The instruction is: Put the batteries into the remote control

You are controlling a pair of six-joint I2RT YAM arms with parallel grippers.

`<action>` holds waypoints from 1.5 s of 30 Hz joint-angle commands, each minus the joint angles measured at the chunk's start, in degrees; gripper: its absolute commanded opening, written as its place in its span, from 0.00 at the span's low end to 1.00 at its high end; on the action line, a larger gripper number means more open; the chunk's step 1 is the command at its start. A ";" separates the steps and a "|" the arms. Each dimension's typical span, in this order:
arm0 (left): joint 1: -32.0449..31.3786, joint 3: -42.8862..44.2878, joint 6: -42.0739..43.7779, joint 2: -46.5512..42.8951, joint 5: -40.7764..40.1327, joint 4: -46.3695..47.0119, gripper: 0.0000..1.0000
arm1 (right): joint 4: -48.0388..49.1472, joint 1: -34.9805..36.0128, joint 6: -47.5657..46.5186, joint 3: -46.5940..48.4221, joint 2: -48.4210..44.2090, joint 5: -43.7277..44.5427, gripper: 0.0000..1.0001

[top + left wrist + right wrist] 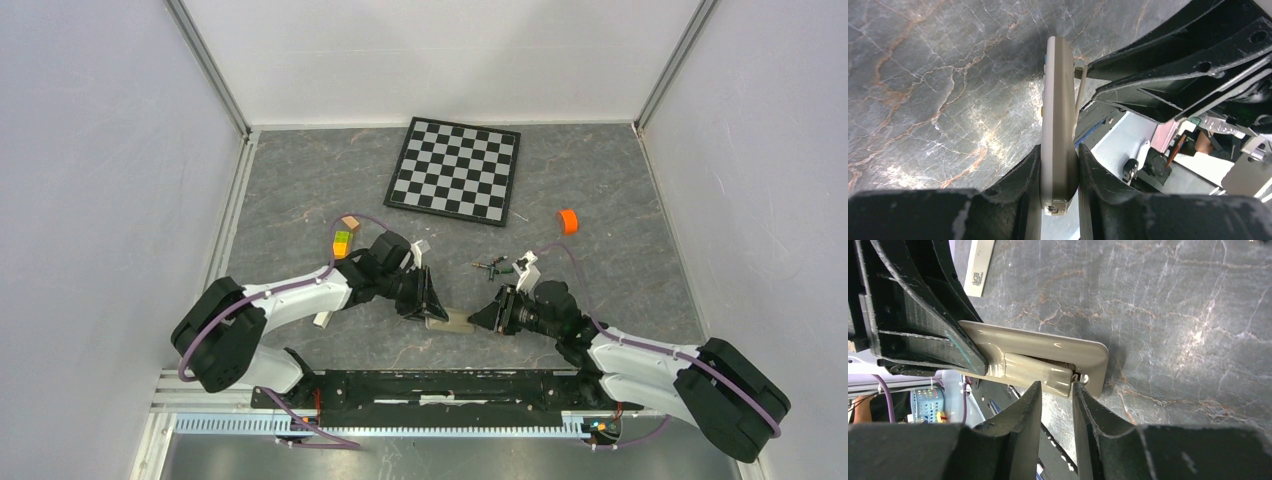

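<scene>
My left gripper (1059, 170) is shut on the remote control (1058, 115), holding it on edge just above the table, with the pale back turned toward the right arm. In the right wrist view the remote control (1048, 347) shows its battery cover (1035, 371) lifted ajar. My right gripper (1057, 385) stands open by a narrow gap, its tips at the cover's free end and nothing clamped between them. From above, both grippers (432, 305) (490, 313) meet at the remote control (452, 322). The batteries (493, 267) lie on the table behind the right gripper.
A chessboard (455, 170) lies at the back. An orange cap (568, 220) sits to its right. Coloured blocks (344, 238) stand behind the left arm, and a long cream block (980, 265) lies beside that arm. The black base rail (440, 390) runs along the near edge.
</scene>
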 commanded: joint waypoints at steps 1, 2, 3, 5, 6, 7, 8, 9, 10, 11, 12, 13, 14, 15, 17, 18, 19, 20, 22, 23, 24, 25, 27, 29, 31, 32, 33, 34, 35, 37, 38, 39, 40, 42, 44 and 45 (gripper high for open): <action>-0.73 0.71 -0.73 0.00 -12.22 -6.98 0.02 | 4.66 0.82 -1.18 6.25 -3.50 -0.19 0.33; -0.73 1.13 -0.48 -0.37 -13.06 -7.77 0.02 | 3.58 0.73 -1.69 6.66 -3.77 0.43 0.33; -0.69 1.55 -0.22 -0.66 -13.90 -8.40 0.02 | 2.64 0.74 -2.08 7.03 -3.91 0.95 0.33; -0.65 2.62 0.11 -0.87 -14.83 -9.24 0.02 | 0.84 0.63 -2.72 7.85 -3.98 2.08 0.33; -0.65 3.47 0.33 -0.67 -15.04 -9.57 0.02 | -0.23 0.63 -2.97 8.14 -3.92 2.69 0.34; -0.64 4.54 0.77 -0.47 -15.49 -10.26 0.02 | -1.12 0.50 -3.17 8.47 -3.80 3.29 0.34; -0.64 5.82 1.40 -0.06 -16.26 -11.25 0.02 | -1.66 0.48 -3.41 8.72 -3.72 3.97 0.35; -0.64 6.83 1.91 0.36 -17.34 -12.25 0.02 | -2.68 0.36 -3.47 8.94 -3.66 4.69 0.35; -0.65 7.77 2.53 0.58 -18.49 -13.16 0.02 | -3.56 0.30 -3.68 9.35 -3.58 5.63 0.35; -0.59 8.79 2.97 1.02 -19.45 -13.83 0.02 | -4.88 0.13 -3.97 9.70 -3.49 6.53 0.35; -0.49 10.03 3.58 1.50 -20.89 -14.93 0.02 | -6.55 -0.11 -4.39 10.27 -3.31 7.99 0.36; -0.48 11.07 4.41 1.88 -22.85 -16.32 0.02 | -7.98 -0.28 -4.85 10.76 -3.10 9.36 0.36; -0.47 12.35 5.07 2.43 -24.51 -17.32 0.02 | -9.38 -0.63 -5.35 11.27 -2.76 10.82 0.36; -0.36 13.37 5.89 2.95 -26.50 -18.45 0.02 | -10.47 -1.02 -5.88 11.97 -2.39 11.96 0.37; -0.29 15.46 7.10 3.81 -29.91 -19.92 0.02 | -12.69 -1.71 -6.70 13.29 -1.27 13.94 0.37; -0.20 16.35 7.69 4.35 -32.03 -20.51 0.02 | -13.50 -2.11 -7.10 13.79 -0.71 14.65 0.37; -0.04 17.35 8.39 5.06 -33.16 -21.39 0.02 | -14.56 -2.47 -7.10 14.31 0.02 15.29 0.38; 0.03 18.08 9.10 5.59 -34.49 -22.19 0.02 | -15.68 -2.77 -6.97 14.68 0.66 15.83 0.38; 0.21 19.53 10.30 6.78 -36.73 -23.83 0.02 | -18.89 -3.85 -6.19 15.54 2.50 16.13 0.39; 0.28 19.95 10.77 7.10 -37.62 -24.59 0.02 | -20.31 -4.64 -5.67 15.72 3.24 15.90 0.38; 0.40 20.29 11.43 7.26 -38.36 -25.09 0.02 | -20.80 -5.26 -5.53 15.55 4.01 15.22 0.39; 0.64 20.48 11.99 7.37 -38.76 -25.57 0.02 | -20.78 -5.94 -5.41 15.29 4.46 14.44 0.39; 1.12 20.50 12.96 6.94 -38.41 -25.83 0.02 | -20.95 -6.96 -5.32 14.51 4.98 13.57 0.39; 1.61 20.74 14.14 6.40 -36.98 -25.80 0.02 | -21.58 -7.65 -5.78 14.13 4.96 13.76 0.40; 1.78 21.01 15.44 5.64 -35.49 -25.82 0.02 | -22.71 -8.08 -6.52 14.24 4.46 14.37 0.41; 1.82 21.19 16.09 5.22 -34.36 -25.71 0.02 | -23.24 -8.25 -7.03 14.43 4.10 14.69 0.41; 1.82 21.44 16.70 4.81 -33.52 -25.70 0.02 | -23.90 -8.38 -7.45 14.60 3.49 15.02 0.42; 1.82 21.70 17.22 4.34 -32.60 -25.69 0.02 | -24.25 -8.47 -7.91 14.85 2.82 15.04 0.43; 1.81 21.93 17.79 3.96 -31.78 -25.68 0.02 | -24.50 -8.51 -8.46 14.97 2.12 15.04 0.44; 1.82 22.61 19.29 3.12 -28.97 -25.74 0.02 | -25.45 -8.56 -9.40 15.78 0.60 15.23 0.49; 1.82 22.98 20.05 2.80 -27.39 -25.74 0.02 | -25.61 -8.60 -10.15 16.11 -0.25 15.15 0.52; 1.83 23.40 21.34 2.49 -25.29 -25.74 0.02 | -25.53 -8.55 -10.95 16.53 -1.07 14.79 0.56; 1.82 23.88 22.60 2.13 -23.11 -25.74 0.02 | -25.34 -8.58 -12.31 16.89 -1.96 14.07 0.60; 1.84 24.81 26.32 1.37 -17.54 -25.75 0.02 | -23.63 -8.59 -17.81 18.03 -3.79 10.35 0.68; 1.82 25.52 29.82 0.36 -11.42 -25.75 0.02 | -21.63 -8.51 -24.64 19.19 -5.68 4.78 0.82; 1.82 25.82 31.40 -0.22 -8.98 -25.81 0.02 | -20.17 -8.53 -28.35 19.44 -6.71 0.61 0.87</action>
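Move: The loose batteries, by which the battery cover is to be laid, lie in a small cluster about 10 cm ahead of the right hand, roughly 5 cm to its right and some 3 cm lower. The remote control, still held by the left hand, has its middle about 5 cm to the right hand's left, level with it in reach and height. From the left hand the batteries are about 11 cm ahead, 13 cm to the right and 5 cm below. The battery cover, already pinched in the right fingers, is drawn forward and up off the remote, about 7 cm out, then carried right and lowered some 5 cm onto the batteries; there the right fingers open wide and lift clear. The left hand keeps its grip on the remote, swinging it 11 cm forward and somewhat left, tilting its fingers more steeply down, then easing back and slightly up. ##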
